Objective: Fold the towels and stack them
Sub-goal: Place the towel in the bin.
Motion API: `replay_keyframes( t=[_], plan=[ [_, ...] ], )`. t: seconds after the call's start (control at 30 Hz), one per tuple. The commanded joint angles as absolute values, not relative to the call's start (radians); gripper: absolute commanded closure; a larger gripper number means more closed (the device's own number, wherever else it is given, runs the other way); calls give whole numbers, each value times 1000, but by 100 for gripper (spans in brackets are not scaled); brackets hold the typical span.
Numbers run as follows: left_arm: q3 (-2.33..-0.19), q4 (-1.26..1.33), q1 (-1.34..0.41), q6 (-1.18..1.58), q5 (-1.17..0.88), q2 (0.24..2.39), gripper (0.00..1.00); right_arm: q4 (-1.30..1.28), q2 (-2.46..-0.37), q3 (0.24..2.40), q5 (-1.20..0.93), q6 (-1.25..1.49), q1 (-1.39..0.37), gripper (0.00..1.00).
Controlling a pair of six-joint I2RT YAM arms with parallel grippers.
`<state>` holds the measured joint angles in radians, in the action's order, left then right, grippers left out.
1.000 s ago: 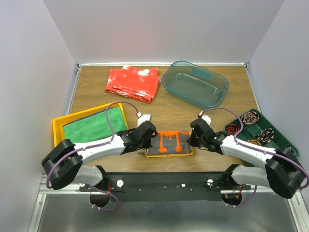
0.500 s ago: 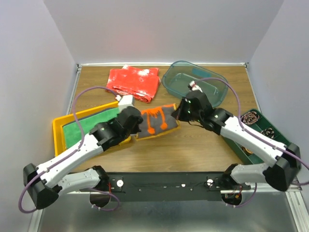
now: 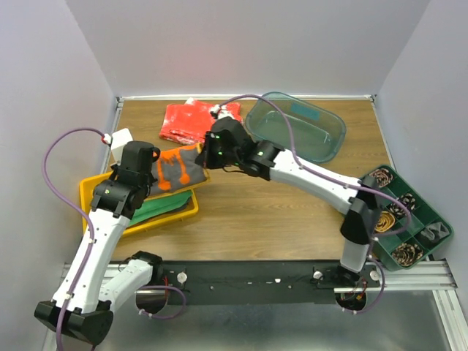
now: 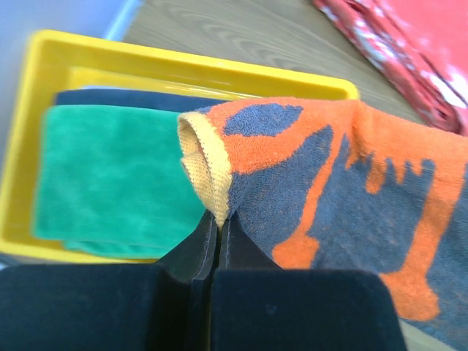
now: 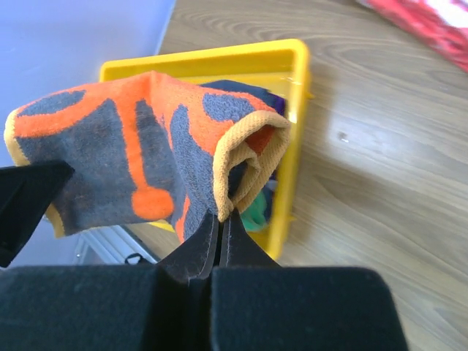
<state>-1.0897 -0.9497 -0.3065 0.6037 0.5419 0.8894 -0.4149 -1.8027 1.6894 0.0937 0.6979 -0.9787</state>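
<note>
The folded dark grey towel with orange markings (image 3: 175,167) hangs in the air over the right part of the yellow tray (image 3: 91,191), stretched between both grippers. My left gripper (image 3: 151,178) is shut on its left yellow-hemmed corner (image 4: 208,175), and the jaws (image 4: 218,219) pinch the hem tightly. On the towel's right end, my right gripper (image 3: 205,164) is shut over the folded hem (image 5: 241,161). Below, in the tray (image 4: 197,69), lies a bright green towel (image 4: 102,175) on top of a dark navy towel (image 4: 124,99).
A red white-speckled cloth (image 3: 191,121) lies at the back of the table. A clear teal bin (image 3: 300,131) stands at the back right. A dark green compartment tray (image 3: 409,219) with small items sits at the right edge.
Both arms have lifted the grey-and-orange towel from the table's front middle and carried it back and left, over the yellow tray. Both grips stayed shut throughout.
</note>
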Motion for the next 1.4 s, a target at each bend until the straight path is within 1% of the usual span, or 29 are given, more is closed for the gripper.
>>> replay_keyframes(
  t=[0.0,0.13,0.27,0.53,0.57,0.6,0.63,0.67,0.7,0.73,0.77,0.8,0.83,0.87,0.9,0.93,0.97,1.0,1.1,1.27,1.3,1.37],
  plan=[
    [-1143,-1023,-236,528,650,887,100,-434,-1948,1871,94,654,-1034,99],
    [-1146,-1052,-164,480,683,887,100,-454,-2051,1979,86,643,-1061,99],
    [-1115,-1052,-100,437,681,890,100,-460,-2124,2040,72,643,-1075,99],
    [-1068,-1023,-8,397,634,949,100,-453,-2200,2066,107,627,-1085,99],
    [-1065,-1017,27,393,620,963,100,-454,-2224,2074,112,621,-1085,99],
    [-1057,-1009,37,393,605,988,100,-459,-2238,2094,123,608,-1085,97],
    [-1054,-1006,43,396,601,999,97,-459,-2249,2103,126,598,-1085,93],
    [-1046,-997,52,397,595,1006,89,-459,-2264,2114,127,589,-1085,85],
    [-1036,-983,64,397,591,1020,78,-466,-2285,2126,120,574,-1081,72],
    [-1031,-980,72,400,589,1025,72,-472,-2299,2152,117,569,-1083,68],
    [-1028,-976,78,406,595,1028,61,-482,-2309,2166,118,569,-1081,64],
    [-1028,-977,86,410,607,1032,41,-497,-2319,2177,117,569,-1081,53],
    [-1031,-977,89,413,626,1031,32,-500,-2319,2190,115,565,-1081,48],
    [-1035,-976,90,420,638,1028,25,-506,-2321,2200,117,563,-1081,44],
    [-1048,-971,95,422,644,1014,18,-524,-2318,2210,130,561,-1080,34],
    [-1058,-966,98,417,628,1005,16,-526,-2301,2214,136,560,-1080,26],
    [-1069,-959,100,405,614,996,14,-523,-2284,2203,141,560,-1081,22],
    [-1101,-951,101,396,597,986,2,-509,-2267,2192,153,560,-1081,1],
    [-1169,-947,101,371,491,986,1,-479,-2194,2145,190,554,-1081,0],
    [-1200,-907,91,390,333,977,1,-427,-2053,2042,261,523,-1077,0],
    [-1201,-885,62,397,296,974,1,-410,-2031,2002,281,519,-1075,0],
    [-1209,-873,8,428,290,980,1,-391,-1984,1952,308,502,-1065,0]
  ],
)
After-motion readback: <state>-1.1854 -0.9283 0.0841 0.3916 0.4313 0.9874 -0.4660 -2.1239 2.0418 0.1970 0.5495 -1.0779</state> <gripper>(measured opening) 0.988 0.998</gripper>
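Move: The folded grey-orange towel already hangs between both shut grippers. Its yellow bin's middle lies about 20 cm below the left hand, some 4 cm to its left and 2 cm ahead; from the right hand it is some 22 cm left, 3 cm back and 21 cm below. The green towel tops the stack in the bin's middle. The red bag lies beyond, about 20 cm ahead of the right hand and 2 cm left. Carry the towel left with both arms, about 10 cm, over the yellow bin, then sink it towards the green towel, the right hand going lower than the left; let the left fingers swing counter-clockwise and tip down some 20 degrees. Open both grippers wide to let go of the towel's ends, then lift both hands about 6 cm, drifting back to the right, the left also forward. ##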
